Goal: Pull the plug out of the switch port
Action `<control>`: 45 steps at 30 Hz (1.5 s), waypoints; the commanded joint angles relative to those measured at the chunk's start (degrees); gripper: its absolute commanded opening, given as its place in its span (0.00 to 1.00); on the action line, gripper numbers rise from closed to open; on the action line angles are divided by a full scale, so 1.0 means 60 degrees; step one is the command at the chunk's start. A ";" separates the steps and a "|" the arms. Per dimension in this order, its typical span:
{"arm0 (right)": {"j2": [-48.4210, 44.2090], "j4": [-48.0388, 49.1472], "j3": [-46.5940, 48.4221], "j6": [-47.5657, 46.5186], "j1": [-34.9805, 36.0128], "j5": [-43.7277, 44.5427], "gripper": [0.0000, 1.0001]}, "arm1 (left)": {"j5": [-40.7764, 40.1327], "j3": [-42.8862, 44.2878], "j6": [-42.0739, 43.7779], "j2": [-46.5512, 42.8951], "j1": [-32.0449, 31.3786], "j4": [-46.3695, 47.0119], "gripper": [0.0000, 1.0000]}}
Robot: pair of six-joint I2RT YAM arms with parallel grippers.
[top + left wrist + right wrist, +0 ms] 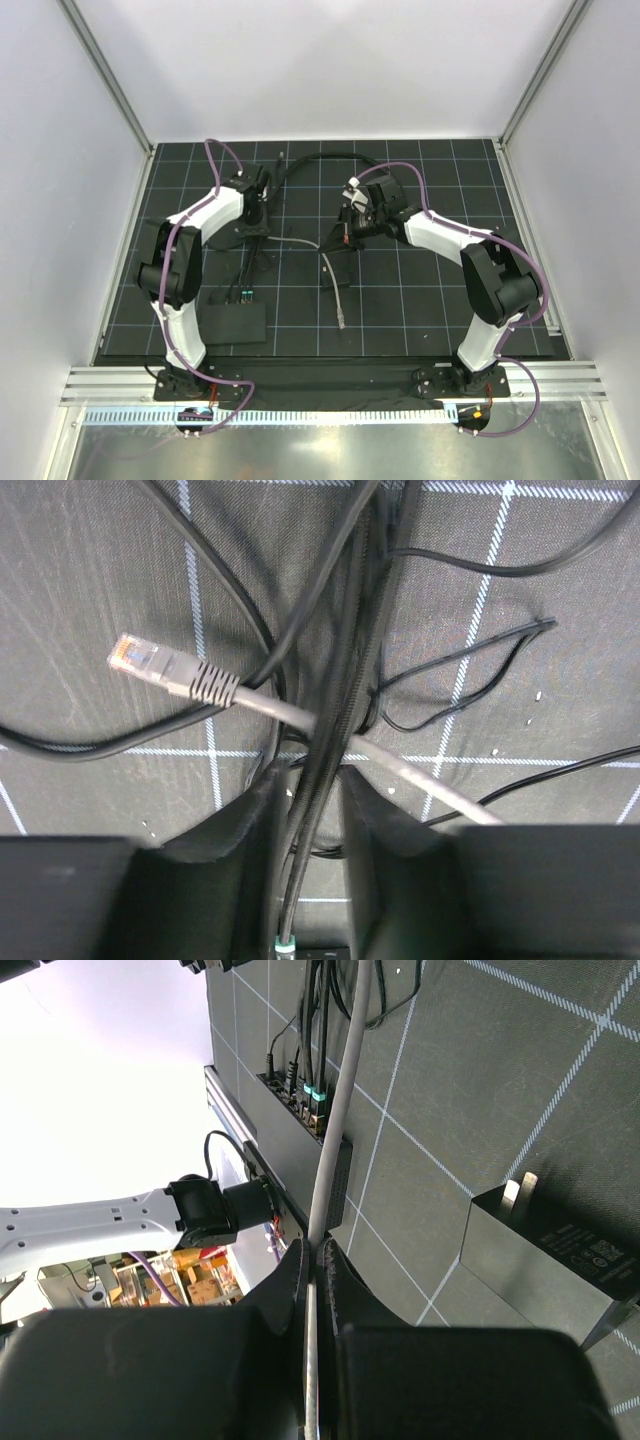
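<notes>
The switch [235, 320] is a flat black box lying at the near left of the mat. Its port edge [300, 1125] holds several plugs [243, 293], two of them with green collars [314, 1096]. Black cables [330, 680] run from those plugs up the mat. My left gripper [310, 770] straddles that bundle, its jaws narrow but open, with a small gap beside the cables; it hovers well up the mat from the switch [255, 220]. My right gripper [318, 1245] is shut on a grey cable [345, 1080] mid-mat [345, 228]. A loose grey plug [150, 665] lies free on the mat.
A small black adapter block [550, 1260] with two prongs sits right of the grey cable, near the middle of the mat [335, 272]. The grey cable's other end [343, 322] lies toward the near edge. A thick black cable [320, 158] loops at the back.
</notes>
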 commanded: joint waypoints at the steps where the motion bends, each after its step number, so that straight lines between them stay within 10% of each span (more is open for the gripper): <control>1: -0.0451 0.0354 -0.0033 -0.0085 0.0052 -0.0029 0.01 | -0.0227 0.0332 0.0151 0.0069 -0.0032 0.0091 0.29; 7: -0.0495 -0.0493 0.0098 -0.0786 0.0052 0.0527 0.01 | -0.0256 0.0172 0.0165 -0.0369 -0.0004 0.0222 0.00; 25: 0.0470 0.0326 -0.0415 -0.0612 0.0038 0.0820 0.01 | 0.0096 -0.1835 -0.1065 -0.3680 0.0671 0.1306 0.00; 33: 0.0604 -0.1490 -0.0428 -0.1930 -0.0167 0.3352 0.01 | 0.0008 -0.2040 -0.1168 -0.4119 0.1153 0.1277 0.00; 45: -0.2631 -0.2824 0.0053 -0.3468 -0.0402 0.5273 0.01 | 0.0066 -0.2084 -0.1050 -0.3842 0.1476 0.1160 0.00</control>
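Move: Right between the left hand's still-open fingers, a centimetre or so below, runs the black cable bundle; the grey cable's far plug lies about 5 cm left and 3 cm ahead, the switch some 19 cm back and 6 cm left. The right hand already grips the grey cable; the small black box is some 3 cm to its right, roughly level in reach and 10 cm below, and the bundle about 15 cm left and 9 cm ahead. Closing on a braided black cable of the bundle, the left hand pinches it, lifts it about 7 cm, drawing back slightly, then carries it some 5 cm left. The right hand keeps its grip on the grey cable, sinks about 9 cm while pulling it about 8 cm right, away from the bundle, tips tilting some 25 degrees further down, and climbs 3 to 4 cm at the end. ##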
